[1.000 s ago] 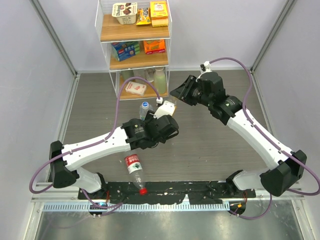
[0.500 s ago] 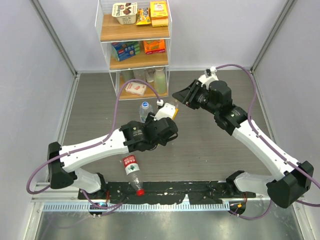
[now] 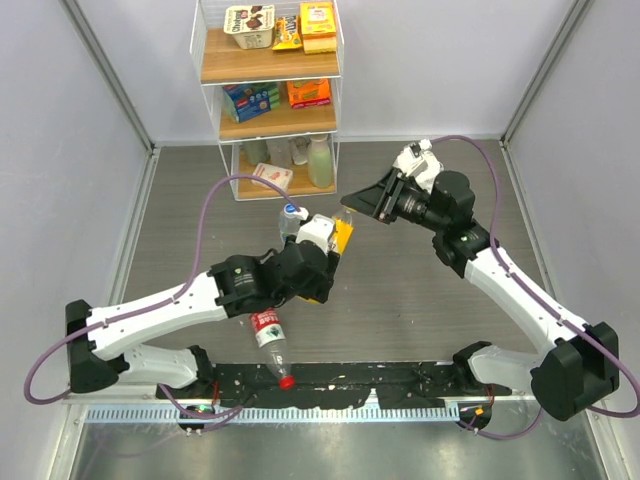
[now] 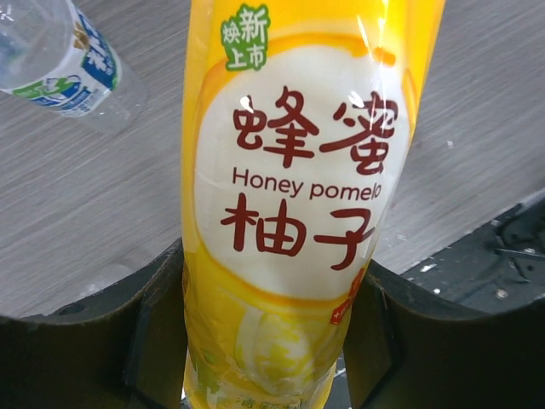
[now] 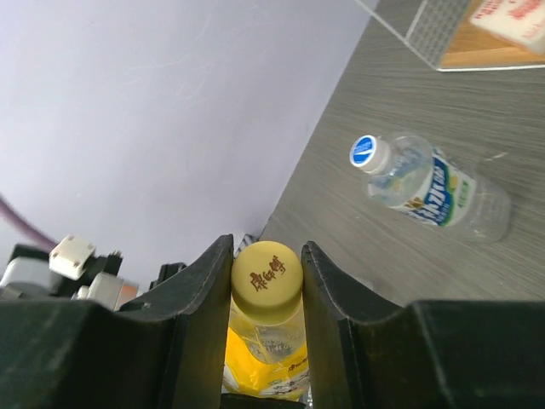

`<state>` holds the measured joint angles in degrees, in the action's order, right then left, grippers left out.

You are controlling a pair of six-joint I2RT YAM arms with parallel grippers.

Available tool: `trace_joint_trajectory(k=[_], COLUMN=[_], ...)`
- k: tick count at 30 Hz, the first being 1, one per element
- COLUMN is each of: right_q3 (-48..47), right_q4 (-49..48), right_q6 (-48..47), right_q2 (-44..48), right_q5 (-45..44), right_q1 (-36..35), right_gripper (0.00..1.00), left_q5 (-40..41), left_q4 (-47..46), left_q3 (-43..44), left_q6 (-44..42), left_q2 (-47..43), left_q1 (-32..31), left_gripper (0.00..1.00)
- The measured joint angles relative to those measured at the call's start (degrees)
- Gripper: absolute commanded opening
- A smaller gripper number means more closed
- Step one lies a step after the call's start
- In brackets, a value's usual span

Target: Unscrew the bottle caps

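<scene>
My left gripper (image 4: 268,328) is shut on the lower body of the yellow bottle (image 4: 289,187), labelled "Honey pomelo", and holds it up off the table (image 3: 341,235). My right gripper (image 5: 266,260) is shut on that bottle's yellow cap (image 5: 266,274), one finger on each side; from above its fingers (image 3: 362,200) meet the bottle's top. A clear bottle with a blue label (image 5: 438,198) and a white-and-blue cap (image 5: 365,152) stands on the table (image 3: 290,218). A clear bottle with a red label (image 3: 267,333) and a red cap (image 3: 285,381) lies near the front edge.
A white wire shelf unit (image 3: 268,92) stands at the back with snack boxes and a pale green bottle (image 3: 320,160). Grey walls close in both sides. A black strip (image 3: 380,378) runs along the near edge between the arm bases.
The left arm has drawn back towards the near left, carrying the yellow bottle slightly nearer. The right gripper has followed slightly nearer with the bottle's top, its wrist turning.
</scene>
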<state>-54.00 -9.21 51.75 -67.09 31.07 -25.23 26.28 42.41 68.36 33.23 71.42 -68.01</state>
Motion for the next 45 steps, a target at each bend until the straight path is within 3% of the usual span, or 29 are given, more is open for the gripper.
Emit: trace_joint_trajectory(k=[12,18,23,25,29,36,37,45], right_q3=[2.6,3.5,3.5,3.5,2.7,-2.9,-3.8,-10.0], right_q4=[-22.5,-37.1,-43.1,-42.9,-38.4,-21.1,-18.6,0.7], right_q6=[5.0,11.8,15.1,15.2,12.4,2.8,1.4,-7.8], right_q2=[3.1,2.5,1.7,1.7,1.9,4.2,4.5,4.9], right_q5=[15.2,19.6,20.9,21.1,21.1,17.6,16.8,8.2], right_q1=[2.1,2.2,2.3,2.5,2.5,2.5,2.5,2.5], right_gripper=[0.02,0.02,0.02,0.08,0.49,0.96,1.0,1.0], left_q5=[-15.6,-22.5,-24.6,-24.7,-23.6,-20.9,-20.5,-16.2], left_q4=[-17.1,-23.2,-25.0,-25.0,-24.5,-21.5,-21.0,-17.3], left_q3=[-8.9,-10.6,-10.6,-10.6,-10.8,-11.2,-11.2,-11.1], left_q6=[0.5,0.6,0.6,0.6,0.7,-0.5,-0.7,-0.7], left_q2=[-11.6,-13.0,-13.1,-13.1,-13.1,-13.0,-13.0,-11.7], left_q1=[0.3,0.3,0.2,0.2,0.3,-0.2,-0.2,-0.2], left_gripper=[0.18,0.19,0.19,0.18,0.19,0.18,0.18,0.18])
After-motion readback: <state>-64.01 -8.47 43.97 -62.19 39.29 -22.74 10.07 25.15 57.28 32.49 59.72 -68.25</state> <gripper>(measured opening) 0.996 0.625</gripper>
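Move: The right fingers already pinch the yellow cap, so it sits at that hand's own point. From the left hand, which still grips the bottle body, the cap is about 8 cm ahead, 5 cm to the right and 10 cm up. From the right hand, the blue-capped bottle stands some 9 cm farther out, 16 cm left and 21 cm lower. From the left hand, the fallen red-capped bottle lies roughly 8 cm back, 15 cm left and 18 cm below. Twist the pinched cap by carrying the right gripper up and back, about 11 and 8 cm, turning it counter-clockwise with fingers tipping up; meanwhile counter-roll the left grip some 30 degrees, left side down, rising, drawing back and going right. Then open the right fingers wide, let go of the cap and swing forward above it, turning back, while the left hand lowers the bottle partway and partly unrolls. ##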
